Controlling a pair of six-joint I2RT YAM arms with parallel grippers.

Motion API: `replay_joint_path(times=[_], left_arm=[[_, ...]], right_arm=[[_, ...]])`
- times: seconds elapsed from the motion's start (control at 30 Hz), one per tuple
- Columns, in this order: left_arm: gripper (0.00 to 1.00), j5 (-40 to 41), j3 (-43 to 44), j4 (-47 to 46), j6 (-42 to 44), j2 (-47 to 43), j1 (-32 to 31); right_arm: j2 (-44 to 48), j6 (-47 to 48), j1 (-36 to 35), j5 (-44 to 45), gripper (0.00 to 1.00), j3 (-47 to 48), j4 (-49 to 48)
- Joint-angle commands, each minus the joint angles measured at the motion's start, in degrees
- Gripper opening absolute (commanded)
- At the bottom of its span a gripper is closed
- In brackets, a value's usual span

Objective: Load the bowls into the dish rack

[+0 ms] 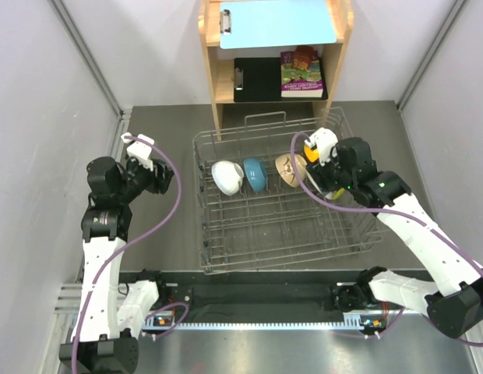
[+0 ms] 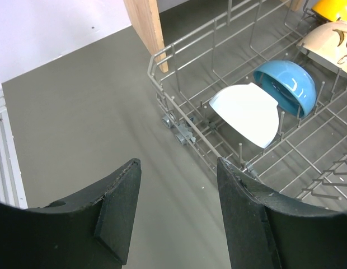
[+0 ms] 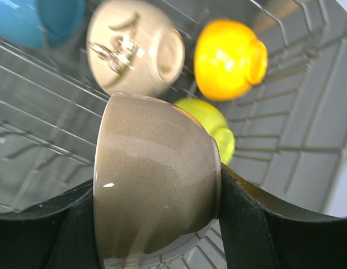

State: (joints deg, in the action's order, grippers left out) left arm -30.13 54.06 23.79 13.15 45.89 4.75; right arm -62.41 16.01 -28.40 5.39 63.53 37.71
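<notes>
The silver wire dish rack stands mid-table. Along its far row stand a white bowl, a blue bowl, a beige patterned bowl and an orange bowl. My right gripper is shut on a plain beige speckled bowl, held over the rack's right end. Just beyond it lie a lime green bowl and the orange bowl. My left gripper hangs open and empty over bare table, left of the rack's corner; the white bowl and the blue bowl show ahead of it.
A wooden shelf unit stands behind the rack, holding a blue clipboard, a black clipboard and a book. Pale walls close in on both sides. A black rail runs along the near edge between the arm bases.
</notes>
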Motion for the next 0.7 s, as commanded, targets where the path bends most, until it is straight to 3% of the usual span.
replay_joint_path(times=[0.0,0.67], left_arm=[[0.62,-0.6,-0.8,-1.4,-0.8,-0.6,0.3],[0.62,-1.4,-3.3,-2.8,-0.2,-0.7,0.3]], right_arm=[[2.6,2.4,0.1,8.1,0.0,0.1,-0.6],[4.7,4.2,0.1,15.7,0.0,-4.3,11.6]])
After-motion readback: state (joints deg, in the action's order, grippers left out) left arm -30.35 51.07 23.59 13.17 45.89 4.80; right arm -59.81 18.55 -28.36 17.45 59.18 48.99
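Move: The free spot in the dish rack where my right hand is taking the last, tan bowl seems to lie about 9 cm to my right hand's right, some 5 cm back and 11 cm below. The green bowl sits about 4 cm ahead and 3 cm right of that hand. The orange bowl is 13 cm ahead and a centimetre left, the patterned bowl 8 cm ahead and 8 cm left, all roughly 12 cm down. From my left hand the spot is about 51 cm right, 4 cm back and 18 cm down. Keeping its pinch on the tan bowl, my right hand swings about 6 cm right while sinking some 4 cm and drawing back a little less, passing to the near right of the green bowl and down towards the open wires there. It rolls about 15 degrees so its left side dips, and tips slightly downward. My empty left hand sinks about 2 cm, fingers still part open. ##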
